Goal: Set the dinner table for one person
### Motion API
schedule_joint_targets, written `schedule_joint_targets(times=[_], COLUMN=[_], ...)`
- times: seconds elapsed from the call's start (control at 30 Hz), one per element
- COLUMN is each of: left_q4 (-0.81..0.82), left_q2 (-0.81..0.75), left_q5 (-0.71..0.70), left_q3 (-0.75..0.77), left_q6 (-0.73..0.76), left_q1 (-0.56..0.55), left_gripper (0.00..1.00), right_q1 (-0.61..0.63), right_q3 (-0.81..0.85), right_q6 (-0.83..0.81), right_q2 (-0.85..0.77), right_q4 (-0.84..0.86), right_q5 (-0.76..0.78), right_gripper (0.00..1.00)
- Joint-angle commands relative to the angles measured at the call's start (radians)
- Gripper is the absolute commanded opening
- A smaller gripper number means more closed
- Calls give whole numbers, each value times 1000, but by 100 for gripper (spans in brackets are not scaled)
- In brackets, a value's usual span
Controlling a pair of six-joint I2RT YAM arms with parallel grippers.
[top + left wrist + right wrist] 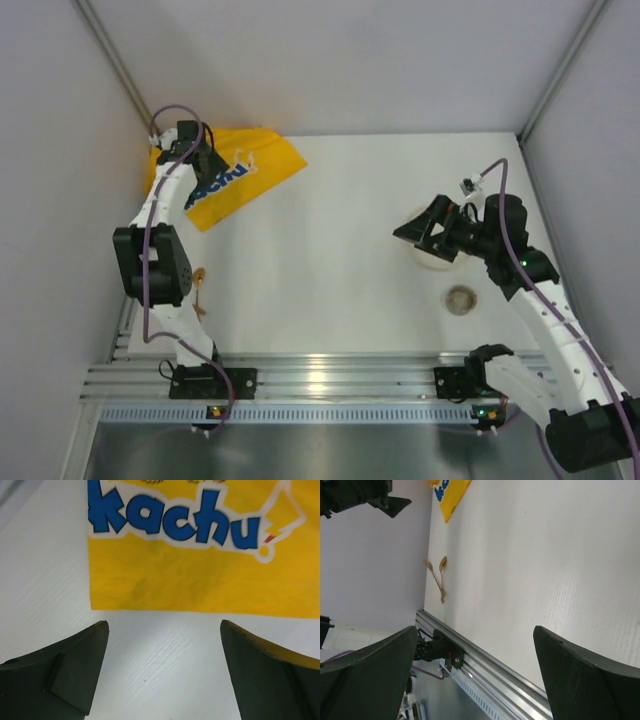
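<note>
The white dinner table [330, 260] fills the top view. A yellow Pikachu-printed mat [240, 175] lies at its far left, slightly askew. My left gripper [212, 162] hangs over the mat's near-left part. In the left wrist view it is open and empty [164, 630], over bare table just short of the mat's edge [200, 580]. My right gripper [415, 232] is open and empty above a white round dish [437, 260] at the right. In the right wrist view [475, 630] it is tilted and looks across the table [530, 555].
A small round cup with a brownish inside [460, 299] stands near the right arm. A wooden spoon and fork [200, 285] lie at the near left edge; they also show in the right wrist view [438, 577]. Grey walls enclose the table. An aluminium rail [320, 375] runs along the near edge.
</note>
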Motion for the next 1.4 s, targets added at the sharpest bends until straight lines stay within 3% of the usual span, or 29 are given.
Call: schedule_joint_targets(times=[0.0, 0.2, 0.67, 0.8, 0.83, 0.9, 0.93, 1.0, 1.37], left_q4=[-89, -35, -9, -4, -4, 3, 5, 5, -49], left_q2=[39, 165, 356, 395, 402, 424, 430, 444, 357], left_q5=[125, 266, 311, 323, 329, 377, 395, 417, 386], left_q3=[16, -3, 20, 59, 71, 80, 91, 102, 183], left_q6=[-34, -129, -186, -181, -181, -181, -183, -181, -131], left_q1=[52, 151, 179, 178, 178, 178, 178, 171, -29], left_gripper=[99, 98, 95, 64, 46, 29, 12, 0, 0], right_q1=[-26, -64, -106, -110, -110, -116, -118, -123, -126], right_q3=[93, 153, 202, 206, 206, 208, 205, 202, 194], right_q6=[-51, -89, -89, -91, -91, -92, -92, -92, -95], right_q2=[54, 169, 352, 370, 370, 375, 375, 376, 343], right_q4=[5, -33, -35, -35, -36, -36, -36, -36, -42], right_q5=[-24, -47, -102, -111, -111, -117, -120, -131, -134], right_gripper=[100, 100, 100, 100, 100, 100, 100, 100, 100])
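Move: The near corner of the yellow cloth lies about 16 cm below the left hand, 1 cm ahead and 3 cm to its left. Back from the left hand lie the spoon, some 20 cm back and 6 cm left, and the fork, 22 cm back and 11 cm left. From the right hand that corner is about 25 cm ahead, 51 cm left and 22 cm down; the plate is 17 cm ahead and 11 cm right. The left fingers shut on the yellow cloth near its near corner and pinch it, after sinking about 15 cm with a small shift left and the wrist rolling and tipping steeper. Low over the table, they then drag it some 7 cm right and a little forward. The open right hand eases 6 cm forward and 4 cm down towards the plate, then waits. ##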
